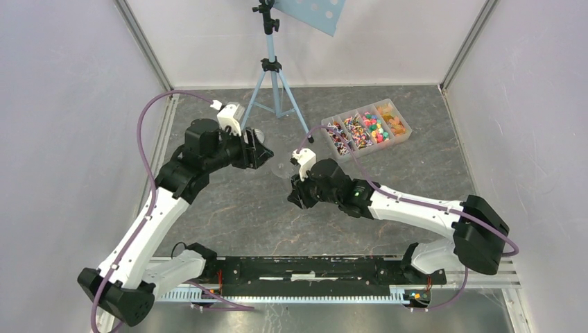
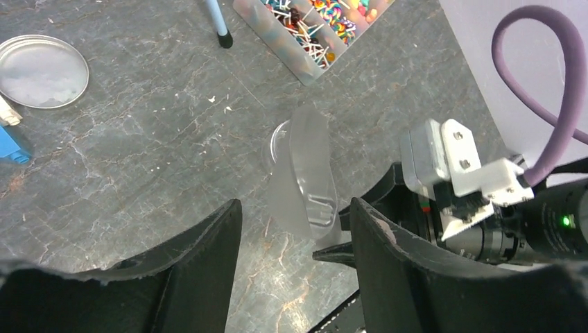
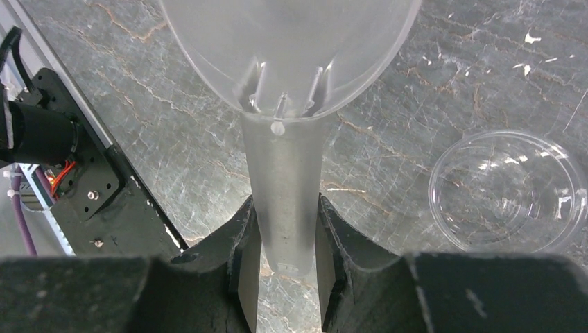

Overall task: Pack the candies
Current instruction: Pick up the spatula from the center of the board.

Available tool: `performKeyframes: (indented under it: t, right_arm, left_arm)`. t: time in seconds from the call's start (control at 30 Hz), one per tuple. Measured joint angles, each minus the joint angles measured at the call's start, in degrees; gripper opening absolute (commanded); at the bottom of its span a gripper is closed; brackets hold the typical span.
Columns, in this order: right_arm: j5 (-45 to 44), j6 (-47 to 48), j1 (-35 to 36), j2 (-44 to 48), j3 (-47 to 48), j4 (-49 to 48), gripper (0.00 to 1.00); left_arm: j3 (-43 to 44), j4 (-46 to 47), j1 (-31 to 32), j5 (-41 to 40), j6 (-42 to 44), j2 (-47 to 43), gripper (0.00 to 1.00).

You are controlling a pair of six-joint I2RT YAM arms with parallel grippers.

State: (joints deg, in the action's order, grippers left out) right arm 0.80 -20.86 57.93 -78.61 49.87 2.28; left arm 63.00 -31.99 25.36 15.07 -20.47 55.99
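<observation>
The candies (image 1: 367, 128) are small multicoloured sweets sorted in a clear divided tray (image 1: 405, 125) at the back right; the left wrist view shows the candies (image 2: 326, 17) at its top edge. My right gripper (image 3: 286, 229) is shut on the frosted handle of a clear plastic scoop (image 3: 284, 173), which is held off the table. In the left wrist view the scoop (image 2: 308, 166) points away, over a clear round bowl (image 2: 277, 139). My left gripper (image 2: 295, 215) hovers near the scoop, its jaws apart and nothing between them.
The clear bowl (image 3: 444, 173) stands on the table to the right of the scoop. A round clear lid (image 2: 41, 69) and a blue-and-white block (image 2: 10, 142) lie at the left. A blue tripod (image 1: 274, 76) stands at the back, its foot (image 2: 223, 38) near the tray.
</observation>
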Motion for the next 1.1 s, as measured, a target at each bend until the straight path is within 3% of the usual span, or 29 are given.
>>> performKeyframes:
  t: [0.13,0.4,0.57,0.7,0.77,0.9,1.0,1.1]
  right_arm:
    - [0.00,-0.02,-0.02,-1.40,0.83,1.70,0.04]
    - [0.00,0.46,-0.02,-2.89,1.53,3.02,0.04]
    - [-0.02,2.67,0.00,-2.89,1.55,3.10,0.08]
    - [-0.96,6.32,0.00,-2.03,0.83,2.97,0.12]
    - [-2.12,8.28,-0.02,-1.49,0.26,3.04,0.21]
    - [-2.56,11.54,-0.04,0.02,-1.16,1.97,0.49]
    - [-1.90,14.75,-0.02,3.21,-3.34,-0.83,0.65]
    - [-0.68,19.26,0.09,8.87,-7.28,-7.08,0.90]
  left_arm:
    - [-0.22,1.90,0.00,-1.03,-0.02,2.69,0.60]
    - [-0.63,2.84,0.00,-3.02,-0.07,7.21,0.40]
    - [-0.63,1.70,0.00,-4.61,-0.94,9.16,0.22]
    - [-0.63,0.37,0.00,-5.53,-3.74,10.38,0.03]
    - [-0.63,0.02,-0.02,-5.92,-6.25,10.80,0.02]
    - [-1.31,-0.39,-1.11,-5.55,-10.38,10.71,0.02]
    - [-2.64,-1.01,-4.50,-2.73,-13.35,10.64,0.02]
    - [-4.09,-1.66,-8.70,0.63,-15.87,10.43,0.02]
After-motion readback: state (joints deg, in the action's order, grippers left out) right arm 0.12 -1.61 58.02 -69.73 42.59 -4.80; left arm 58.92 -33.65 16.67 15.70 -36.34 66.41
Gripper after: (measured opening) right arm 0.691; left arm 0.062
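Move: The spatula's bowl lies about 8 cm below the left hand, 3 cm to its right and 1 cm ahead. From the right hand, which still grips the handle, the bowl is some 6 cm ahead, 7 cm left and 6 cm up. On the table, the clear dish stands about 4 cm ahead of the left hand and 13 cm to its right, 27 cm below; the metal lid is 18 cm ahead and 5 cm left, equally low. The left hand sinks some 8 cm while edging forward, pinches the spatula's bowl rim, then the right lets go. ##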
